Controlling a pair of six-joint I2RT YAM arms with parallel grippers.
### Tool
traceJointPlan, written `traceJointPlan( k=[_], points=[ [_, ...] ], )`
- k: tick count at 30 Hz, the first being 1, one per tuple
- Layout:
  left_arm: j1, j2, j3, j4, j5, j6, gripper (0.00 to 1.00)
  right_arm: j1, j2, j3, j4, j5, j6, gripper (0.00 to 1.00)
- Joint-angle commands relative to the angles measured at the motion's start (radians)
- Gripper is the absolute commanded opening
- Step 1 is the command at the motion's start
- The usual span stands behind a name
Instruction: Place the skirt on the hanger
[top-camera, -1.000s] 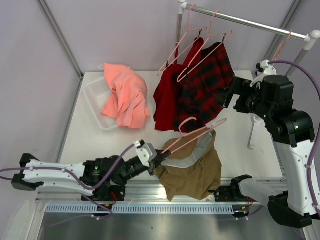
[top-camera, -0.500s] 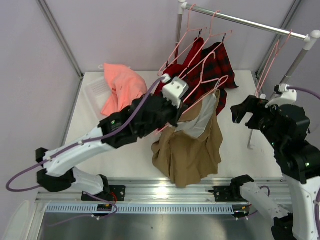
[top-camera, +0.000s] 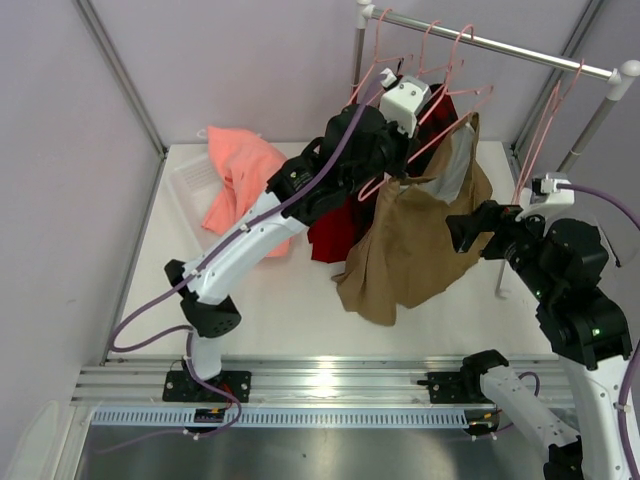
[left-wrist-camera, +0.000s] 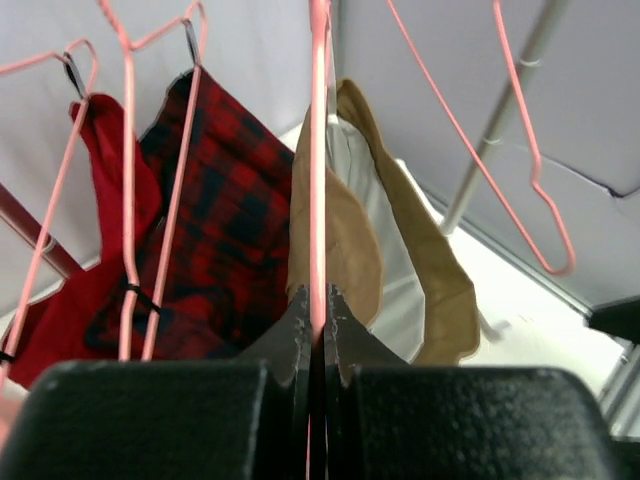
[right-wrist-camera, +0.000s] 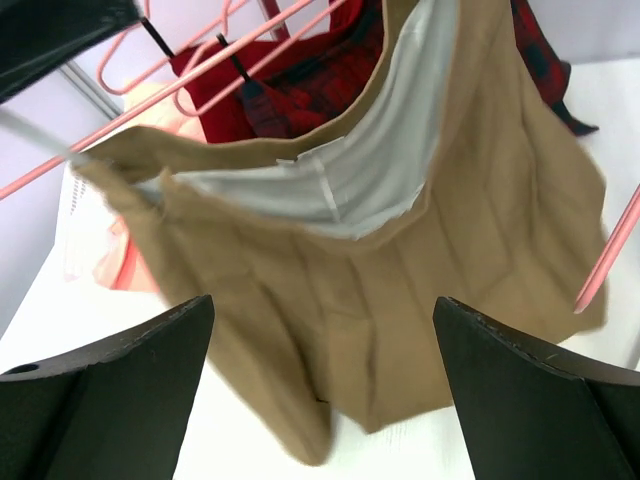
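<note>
The khaki skirt (top-camera: 415, 240) hangs on a pink wire hanger (top-camera: 445, 130), lifted up by the rail (top-camera: 500, 45) at the back right. My left gripper (top-camera: 400, 135) is shut on the hanger's wire (left-wrist-camera: 318, 150); in the left wrist view the skirt (left-wrist-camera: 345, 235) hangs just behind the wire. My right gripper (top-camera: 470, 228) is open and empty, just right of the skirt. In the right wrist view the skirt (right-wrist-camera: 400, 290) fills the space ahead of the open fingers, its grey lining showing at the waist.
A red garment (top-camera: 330, 220) and a red-and-black plaid garment (left-wrist-camera: 225, 210) hang on other pink hangers on the rail. A salmon-pink garment (top-camera: 245, 190) lies over a clear tray (top-camera: 195, 200) at the back left. The rail's post (top-camera: 590, 125) stands by my right arm.
My left arm has lifted the hanger with the skirt from low near the table's front edge up and back to the rail. My right gripper has moved only a little, and is now by the skirt's right side.
</note>
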Motion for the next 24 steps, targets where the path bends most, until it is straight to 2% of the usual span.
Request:
traceJointPlan(
  k=[1, 7, 21, 24],
  points=[
    [0.022, -0.046, -0.032, 0.292, 0.032, 0.063, 0.01, -0.003, -0.056, -0.03, 0.111, 0.01, -0.023, 1.0],
    [0.073, 0.066, 0.058, 0.41, 0.09, 0.067, 0.01, -0.003, -0.082, -0.04, 0.116, 0.055, -0.039, 0.99],
    [0.134, 0.242, 0.101, 0.704, 0.156, -0.021, 0.05, -0.004, -0.118, -0.084, 0.094, 0.136, -0.046, 1.0],
    [0.135, 0.276, 0.104, 0.721, 0.164, -0.032, 0.06, -0.003, -0.107, -0.084, 0.077, 0.167, -0.043, 0.99]
  ],
)
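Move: Up ahead to the right is the free stretch of rail that the left hand's hanger, skirt already on it, is bound for: about 18 cm forward, 16 cm right and 14 cm higher than that hand. The plaid shirt's hanger is some 14 cm ahead, 5 cm right and 5 cm above it. The empty hanger is roughly 11 cm ahead, 31 cm right and 5 cm up. From the right hand, the rail spot is about 27 cm ahead, 2 cm left and 22 cm up. Carrying the hanger forward and about 7 cm right, the left hand takes the hook to the rail at the empty hanger's side of the plaid shirt's hanger, travelling level first, then sinking some 3 cm to set the hook over the bar. Its fingertips tilt up slightly and its left side dips about 10 degrees; at the very end the grip eases, the fingers still around the wire. The open, empty right hand drifts a couple of centimetres right. ##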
